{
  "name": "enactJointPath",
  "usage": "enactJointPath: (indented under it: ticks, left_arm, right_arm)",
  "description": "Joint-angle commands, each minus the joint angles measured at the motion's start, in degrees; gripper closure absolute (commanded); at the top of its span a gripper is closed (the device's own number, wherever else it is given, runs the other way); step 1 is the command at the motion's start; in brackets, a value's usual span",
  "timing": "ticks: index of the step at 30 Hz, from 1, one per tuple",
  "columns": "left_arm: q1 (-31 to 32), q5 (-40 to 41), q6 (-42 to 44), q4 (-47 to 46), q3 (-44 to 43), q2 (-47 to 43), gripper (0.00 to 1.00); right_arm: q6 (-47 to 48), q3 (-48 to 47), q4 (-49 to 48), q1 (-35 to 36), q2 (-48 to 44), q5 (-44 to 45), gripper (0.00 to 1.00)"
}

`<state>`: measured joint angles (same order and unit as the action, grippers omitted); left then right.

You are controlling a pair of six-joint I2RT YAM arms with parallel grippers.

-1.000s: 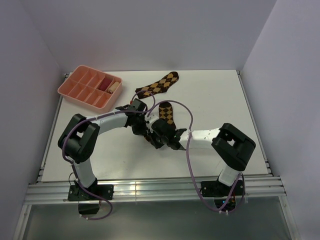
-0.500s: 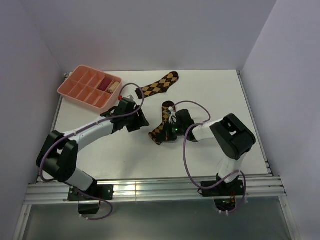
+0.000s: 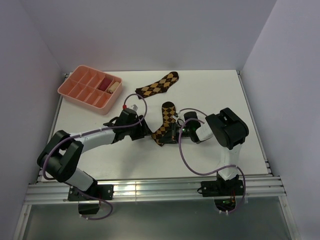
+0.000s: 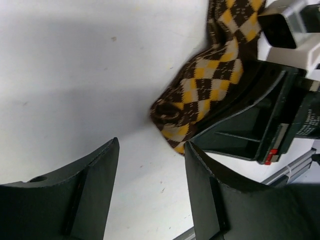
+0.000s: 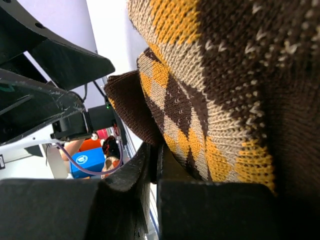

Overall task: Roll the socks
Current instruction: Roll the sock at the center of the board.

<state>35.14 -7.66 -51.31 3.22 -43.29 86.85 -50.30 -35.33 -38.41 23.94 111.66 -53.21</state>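
Two dark brown socks with tan-orange diamonds lie on the white table. The far sock [image 3: 159, 85] rests flat near the back. The near sock [image 3: 165, 121] [image 4: 205, 95] lies bent at its heel in the middle. My right gripper [image 3: 169, 136] [image 5: 154, 152] is shut, pinching an edge of the near sock [image 5: 215, 100], whose fabric drapes over one finger. My left gripper [image 3: 148, 133] [image 4: 151, 146] is open and empty just left of that sock's near end, with bare table between its fingers [image 4: 95, 185].
A pink compartment tray [image 3: 75, 95] stands at the back left, holding a reddish roll [image 3: 106, 83] and a beige roll [image 3: 115, 86]. The right gripper's black body [image 4: 260, 125] sits close beside my left fingers. Walls enclose the table on three sides.
My left gripper has opened, let go of the near sock and now sits beside its near end. The right gripper stayed shut on the sock.
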Motion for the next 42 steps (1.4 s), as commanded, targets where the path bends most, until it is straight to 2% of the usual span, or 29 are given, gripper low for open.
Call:
enactJointPath:
  ticks: [1,6,10,15,17,21,22,26,29,30,33,34,37,42]
  left_arm:
    - [0.90,-2.36,-0.63,-7.88,-0.48,1.83,0.40]
    - [1.51,-2.10,-0.46,-8.15,-1.36,5.08,0.43]
    - [1.78,-1.57,-0.20,-7.36,-2.33,7.45,0.51]
    - [2.22,-0.43,0.86,-4.99,-4.34,10.70,0.57]
    - [2.31,0.10,1.21,-3.76,-5.14,11.59,0.58]
    - [2.48,0.72,1.56,-1.38,-6.54,12.99,0.61]
    - [2.48,0.80,1.56,-0.68,-6.63,13.17,0.61]
    - [2.57,1.16,2.26,0.99,-7.78,14.13,0.61]
    - [2.66,1.07,2.97,2.22,-9.09,14.75,0.62]
    - [2.66,1.07,3.06,2.40,-9.62,15.01,0.62]
    - [2.66,1.16,3.67,3.37,-10.76,15.54,0.62]
    - [2.57,0.98,3.85,3.54,-11.03,15.63,0.62]
    - [2.66,0.81,4.29,3.98,-11.82,15.98,0.62]
    - [2.57,0.45,5.08,4.77,-12.87,16.51,0.62]
  right_arm:
    - [1.09,0.27,4.93,-0.30,1.98,1.80,1.00]
    - [1.52,-0.26,6.68,-0.57,2.43,2.32,1.00]
    - [2.57,-0.96,8.18,-0.65,1.99,2.85,1.00]
    - [6.00,-2.46,14.23,-0.57,-0.29,5.04,0.99]
    - [8.10,-2.99,17.21,-0.48,-1.44,6.54,0.93]
    - [12.85,-4.13,24.51,0.66,-6.34,10.93,0.68]
    - [13.82,-4.57,26.01,0.84,-7.32,11.72,0.65]
    - [20.13,-5.80,35.30,2.33,-14.26,21.35,0.51]
    - [25.07,-7.73,41.63,5.31,-20.41,29.37,0.48]
    - [26.04,-8.26,42.88,6.37,-23.30,36.27,0.46]
    - [29.20,-9.32,45.00,11.02,-28.49,46.67,0.45]
    - [31.04,-9.49,45.01,12.25,-29.47,52.88,0.45]
    - [35.43,-9.49,44.13,17.09,-31.76,60.82,0.46]
    - [40.45,-9.76,41.76,24.29,-31.24,66.30,0.47]
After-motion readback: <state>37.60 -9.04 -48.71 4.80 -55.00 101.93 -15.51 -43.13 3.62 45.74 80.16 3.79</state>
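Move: The folded cuff end of the center sock lies about 4 cm to the left hand's right, 1 cm nearer the base and some 4 cm below it. The right fingers are already shut on that end, its middle about 1 cm to their left and 1 cm ahead, level in height. From the left hand, the sock's foot lies some 11 cm ahead and 8 cm right, and the other sock about 20 cm ahead and 3 cm right, both 4 cm lower. Rightward and down, then slightly forward, the left hand goes about 4 cm across to the folded corner of the cuff, its fingers narrowing partway to straddle it near the table. The right hand first holds still on the fold, then opens, lets go and rises some 6 cm, drifting a little right while its wrist swings round about 60 degrees so the left-pointing fingers tip down. ##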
